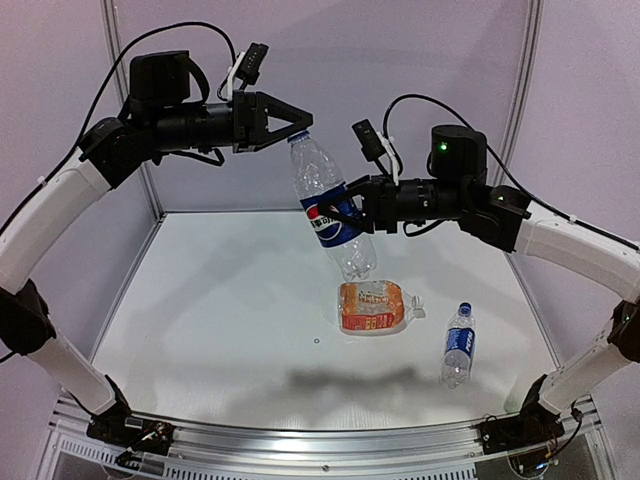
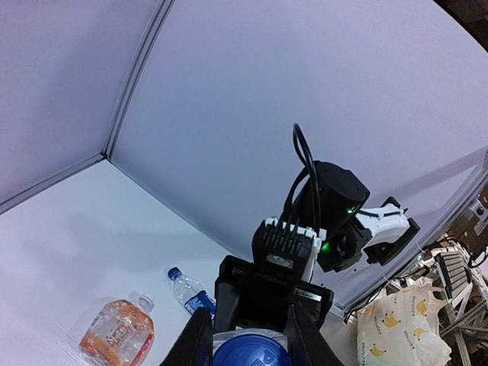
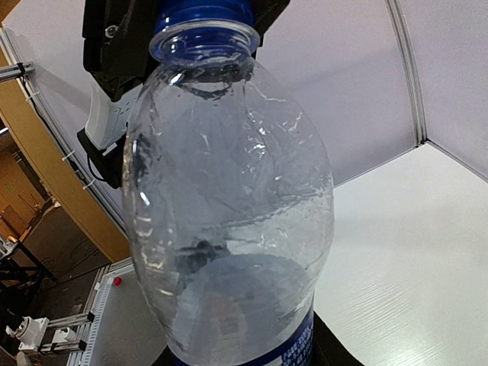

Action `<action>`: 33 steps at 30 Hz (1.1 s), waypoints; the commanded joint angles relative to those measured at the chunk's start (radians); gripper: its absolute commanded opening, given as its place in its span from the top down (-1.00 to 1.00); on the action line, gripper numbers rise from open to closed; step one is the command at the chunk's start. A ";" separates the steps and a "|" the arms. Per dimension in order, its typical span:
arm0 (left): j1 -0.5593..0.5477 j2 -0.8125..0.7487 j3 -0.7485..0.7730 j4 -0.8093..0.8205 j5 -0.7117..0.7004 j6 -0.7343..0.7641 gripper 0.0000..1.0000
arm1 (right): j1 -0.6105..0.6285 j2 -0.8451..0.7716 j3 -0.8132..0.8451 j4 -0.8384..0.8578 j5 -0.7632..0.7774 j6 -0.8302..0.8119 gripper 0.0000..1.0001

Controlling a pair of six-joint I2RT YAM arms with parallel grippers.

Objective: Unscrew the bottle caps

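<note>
A large clear bottle [image 1: 325,200] with a blue label hangs tilted in the air above the table. My right gripper [image 1: 347,212] is shut round its labelled middle; in the right wrist view the bottle [image 3: 229,213] fills the frame and hides the fingers. My left gripper [image 1: 302,128] is shut on its blue bottle cap [image 2: 252,352], a black finger [image 2: 200,339] on each side. The same cap [image 3: 202,15] shows at the top of the right wrist view. On the table lie a squat orange-labelled bottle [image 1: 372,306] and a slim blue-labelled bottle [image 1: 458,343] with a blue cap [image 1: 465,308].
The white table [image 1: 220,320] is walled by pale panels at the back and sides. An aluminium rail [image 1: 320,440] runs along the near edge between the arm bases. Beyond the table edge hangs a patterned bag [image 2: 404,328].
</note>
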 commanded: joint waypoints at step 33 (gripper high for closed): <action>0.018 0.102 0.133 -0.390 -0.513 -0.204 -0.42 | 0.021 0.143 0.097 -0.266 0.596 -0.164 0.27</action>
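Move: The left hand is already shut on the blue cap, right at its finger pads. The right hand grips that bottle round its label, with the cap about 11 cm above, 5 cm left and 3 cm ahead of it. On the table, some 36 cm below the right hand, the orange-label bottle lies about 9 cm ahead and 8 cm right, and the other blue-capped bottle roughly level and 27 cm right. Forward and down together, about 10 cm each way, both hands carry the bottle between them, the left still holding the cap. On the way the left turns some 35 degrees counter-clockwise and tips down, while the right turns nearly 30 clockwise, its fingers dipping. Then the left fingers open wide and let go of the cap, easing back slightly; the right keeps its grip. ##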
